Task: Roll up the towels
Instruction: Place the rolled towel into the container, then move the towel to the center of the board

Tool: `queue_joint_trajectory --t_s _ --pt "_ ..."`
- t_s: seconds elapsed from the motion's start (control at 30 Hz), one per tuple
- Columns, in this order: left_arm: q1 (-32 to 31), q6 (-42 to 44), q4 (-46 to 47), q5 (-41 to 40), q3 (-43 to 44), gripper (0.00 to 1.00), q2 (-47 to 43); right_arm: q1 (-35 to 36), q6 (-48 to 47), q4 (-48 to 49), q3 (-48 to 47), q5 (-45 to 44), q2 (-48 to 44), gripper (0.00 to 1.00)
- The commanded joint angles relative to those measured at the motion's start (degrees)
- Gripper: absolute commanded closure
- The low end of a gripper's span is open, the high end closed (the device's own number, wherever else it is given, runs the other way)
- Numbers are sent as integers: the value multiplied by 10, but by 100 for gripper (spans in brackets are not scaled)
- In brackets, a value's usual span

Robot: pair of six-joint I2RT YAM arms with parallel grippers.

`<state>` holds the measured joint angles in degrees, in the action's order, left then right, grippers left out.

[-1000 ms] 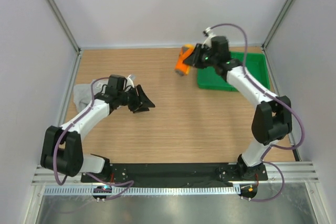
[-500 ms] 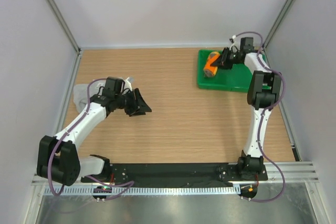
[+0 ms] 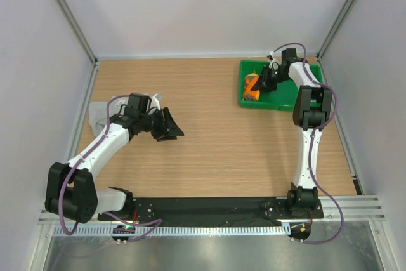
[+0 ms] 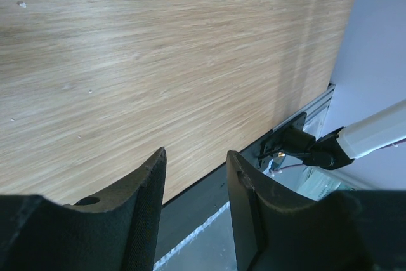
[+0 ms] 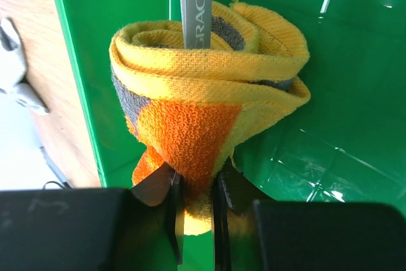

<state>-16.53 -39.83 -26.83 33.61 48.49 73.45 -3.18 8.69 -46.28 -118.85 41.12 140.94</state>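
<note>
The orange towel [image 5: 203,103], rolled into a bundle with yellow edging, hangs in my right gripper [image 5: 195,185], which is shut on its lower end. In the top view the orange towel [image 3: 252,86] sits at the left end of the green tray [image 3: 288,96], with the right gripper [image 3: 262,85] beside it. The light grey towel [image 3: 99,112] lies crumpled at the table's left edge, behind my left arm. My left gripper [image 3: 174,128] hovers over bare wood right of it, open, nothing between its fingers [image 4: 143,207].
The green tray's wall [image 5: 76,74] stands just left of the bundle, its glossy floor [image 5: 342,93] to the right. The black base rail [image 3: 209,206] runs along the near edge. Side walls close in the table left and right.
The right arm carried the orange towel from left of the tray to over the tray's left end. The left gripper stayed almost still and closed slightly.
</note>
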Motion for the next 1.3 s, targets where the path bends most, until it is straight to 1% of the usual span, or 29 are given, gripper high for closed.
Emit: queue_joint_trajectory --t_s 0.0,0.03,0.07,0.13,0.17,0.33,0.37,0.43,0.57,0.83,0.97,1.03,1.07,1.1,1.13,1.2,1.23,1.27 --pt "-3 4 12 5 1 56 -2 21 -30 -51 -28 -55 19 92" --pt "-2 4 12 0 -1 56 -4 25 -30 -52 -30 -66 20 90" --pt "-3 5 12 -3 0 56 -5 28 -30 -52 -30 -72 21 83" --pt "-3 6 10 -12 -1 56 -9 30 -29 -55 -29 -89 14 76" --pt "-3 7 7 -14 0 56 -10 31 -28 -55 -27 -103 11 67" --pt "-3 15 -8 -29 6 56 -11 31 -13 -48 -26 -133 -35 41" --pt "-3 17 -9 -34 8 57 -11 31 -11 -47 -26 -136 -42 35" --pt "-2 20 -16 -37 11 57 -13 31 -8 -51 -32 -153 -60 29" --pt "-3 25 -24 -52 15 57 -15 30 -1 -57 -37 -186 -92 23" --pt "-2 29 -32 -81 20 57 -17 30 13 -70 -39 -200 -160 13" --pt "-3 30 -35 -94 20 57 -20 30 25 -71 -28 -213 -199 12" --pt "-2 30 -36 -100 20 57 -23 32 32 -60 -10 -207 -237 12" --pt "-2 30 -37 -109 21 57 -25 32 40 -52 22 -204 -255 12" --pt "-2 30 -37 -113 22 57 -27 48 42 -33 41 -206 -274 12" --pt "-2 31 -38 -117 23 57 -32 55 47 -20 88 -207 -318 12" --pt "-2 35 -47 -139 30 57 -38 72 55 25 141 -205 -363 11" --pt "-3 39 -61 -149 35 56 -46 89 64 48 202 -199 -418 11" --pt "-2 44 -68 -158 43 56 -52 97 77 70 232 -192 -443 11"
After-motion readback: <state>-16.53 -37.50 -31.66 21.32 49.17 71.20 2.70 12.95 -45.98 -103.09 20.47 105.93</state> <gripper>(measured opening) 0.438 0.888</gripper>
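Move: The rolled towel is in the right fingers, its middle about 2 cm ahead and 2 cm to their left, roughly level with them. The container's left wall runs some 7 cm to the left and level fore and aft, its near wall about 9 cm back and straight behind; its middle is about 12 cm right and 1 cm ahead. From the empty left hand, the rolled towel lies some 25 cm ahead, 37 cm right and 11 cm lower. Open the right fingers wide to let go of the rolled towel beside the container's left wall. Then raise the right hand some 17 cm clear of it and draw back about 6 cm near the top, swinging the fingers from leftward towards ahead. Meanwhile ease the empty left gripper about 3 cm left and slightly down, fingers tipping further downward. ##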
